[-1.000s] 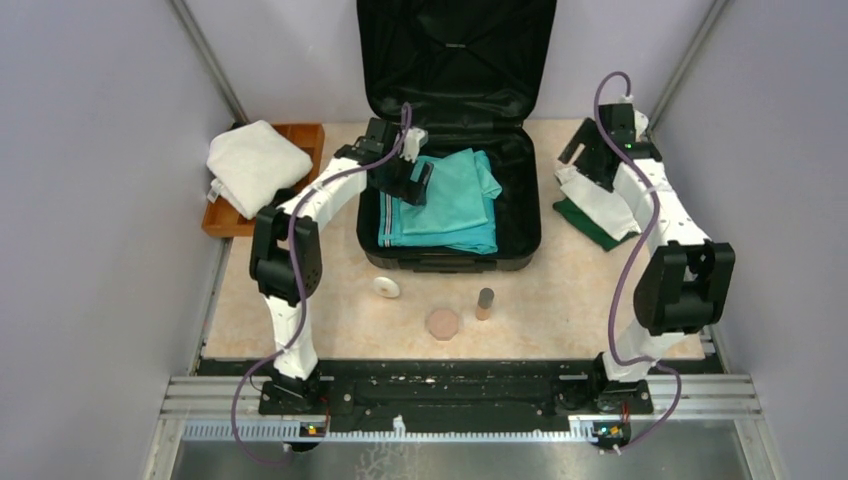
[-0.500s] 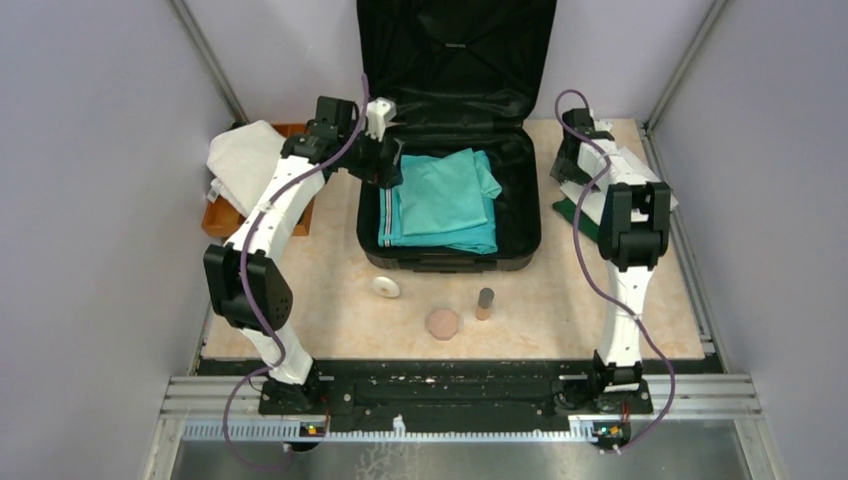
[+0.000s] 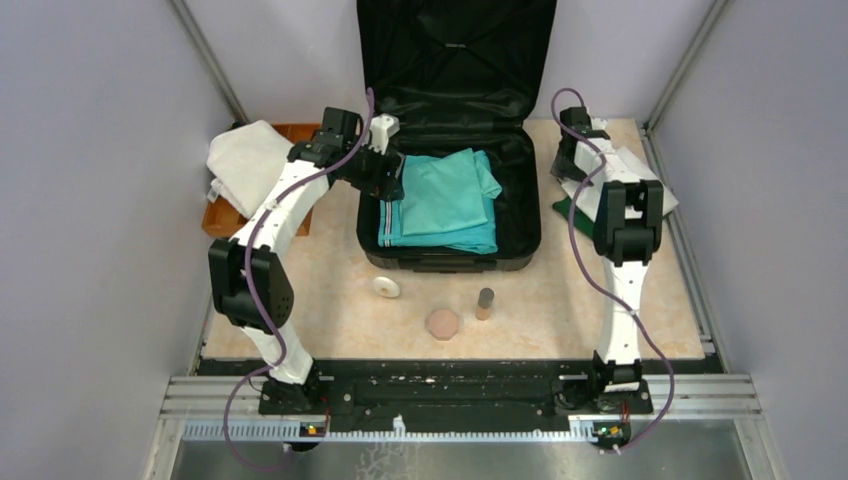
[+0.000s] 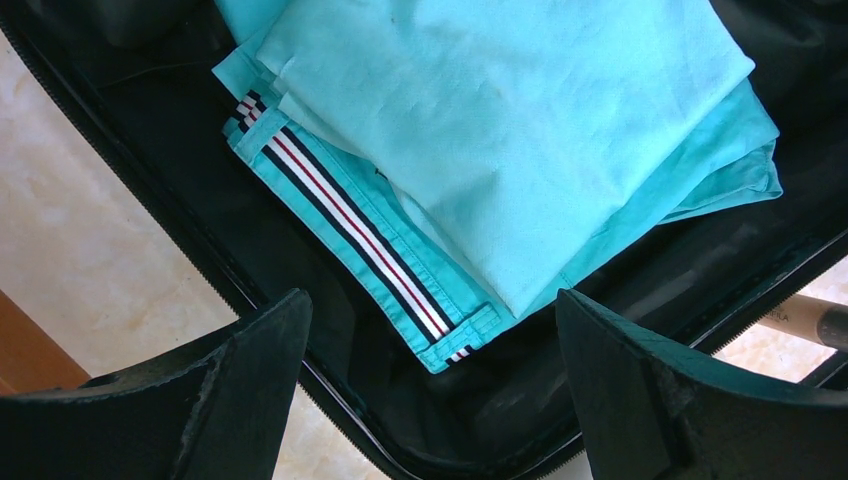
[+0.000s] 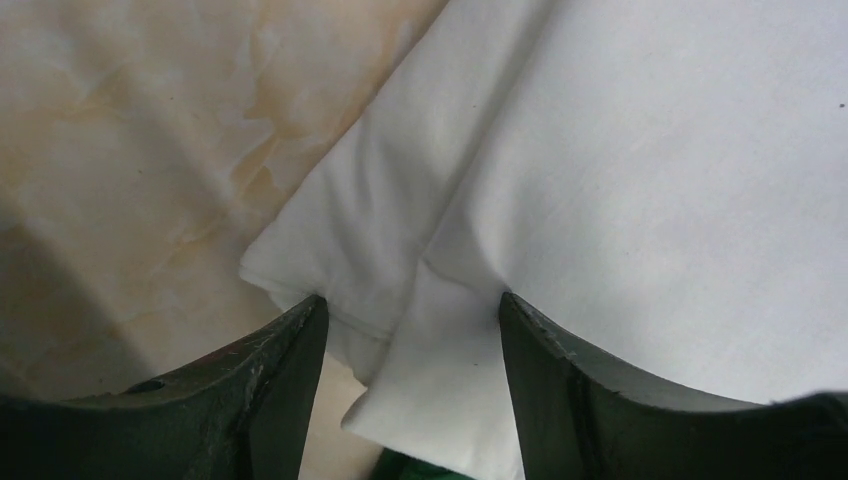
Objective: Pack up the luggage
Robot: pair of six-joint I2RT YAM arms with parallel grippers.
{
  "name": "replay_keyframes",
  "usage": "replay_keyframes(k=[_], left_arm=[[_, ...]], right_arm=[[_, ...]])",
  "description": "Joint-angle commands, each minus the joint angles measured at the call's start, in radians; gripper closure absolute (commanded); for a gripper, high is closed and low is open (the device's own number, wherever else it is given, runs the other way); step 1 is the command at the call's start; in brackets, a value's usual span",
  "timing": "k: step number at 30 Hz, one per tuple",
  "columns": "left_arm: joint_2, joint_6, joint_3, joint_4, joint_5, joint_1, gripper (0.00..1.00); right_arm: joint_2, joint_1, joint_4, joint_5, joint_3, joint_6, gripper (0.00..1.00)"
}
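Note:
The luggage (image 3: pixel 455 60) lies open at the back centre with its lid upright, and folded teal clothes (image 3: pixel 445 200) rest in its black lining (image 4: pixel 180 190). My left gripper (image 3: pixel 388 178) hovers over the case's left rim. It is open and empty (image 4: pixel 430 300) above the teal garment's striped hem (image 4: pixel 360 230). On the table right of the case, a folded white cloth (image 3: pixel 655 195) lies on a green cloth (image 3: pixel 572 212). My right gripper (image 3: pixel 568 165) is down on that white cloth's corner (image 5: pixel 650 180). Its jaws (image 5: pixel 410 300) are still apart, with a bunched fold between the fingertips.
A brown wooden tray (image 3: pixel 300 135) at the back left holds a folded white towel (image 3: pixel 245 160). In front of the case lie a white disc (image 3: pixel 387 287), a pinkish octagonal piece (image 3: pixel 442 323) and a small upright cylinder (image 3: pixel 485 302). Grey walls close in on both sides.
My left arm drew back from over the teal clothes to the case's left rim. My right arm straightened and reached onto the white cloth, and its jaws have narrowed around the corner.

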Motion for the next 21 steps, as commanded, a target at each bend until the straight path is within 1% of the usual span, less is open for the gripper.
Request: replay_keyframes(k=[1, 2, 5, 11, 15, 21], left_arm=[[0.004, 0.005, 0.015, 0.030, 0.010, -0.001, 0.02], [0.004, 0.005, 0.015, 0.030, 0.010, -0.001, 0.02], [0.000, 0.005, 0.011, 0.029, 0.005, -0.001, 0.02], [-0.004, 0.009, -0.011, 0.040, -0.007, -0.001, 0.02], [-0.005, 0.009, -0.017, 0.039, -0.012, -0.001, 0.02], [-0.014, 0.013, -0.027, 0.042, -0.021, -0.001, 0.02]], right_arm=[[0.066, 0.002, -0.024, -0.020, 0.067, 0.022, 0.41], [0.077, 0.001, -0.032, -0.026, 0.083, 0.027, 0.46], [0.080, 0.001, -0.040, -0.048, 0.092, 0.042, 0.66], [-0.021, 0.000, 0.015, -0.072, 0.036, 0.037, 0.99], [-0.077, -0.008, 0.016, -0.088, 0.030, 0.028, 1.00], [-0.247, -0.032, 0.071, -0.150, -0.086, 0.028, 1.00]])
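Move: The white cloth's far left corner already lies under the right hand's half-open fingers, 1–2 cm below them. The cloth's middle is about 12 cm to this hand's right and 5 cm back. The green cloth partly under it centres some 9 cm back and 5 cm right, and the open suitcase's middle is roughly 27 cm left and 5 cm back. From the idle left hand, the white cloth's middle lies about 52 cm right, 8 cm ahead and 16 cm down. Down about 1 cm at first, with a slight push forward, the right hand sinks onto the white cloth's far left corner while its half-open fingers close all the way, pinching a fold. It then rises roughly 2.5 cm from that low point, easing back about 1 cm with a slight tilt of the wrist and keeping its hold. ##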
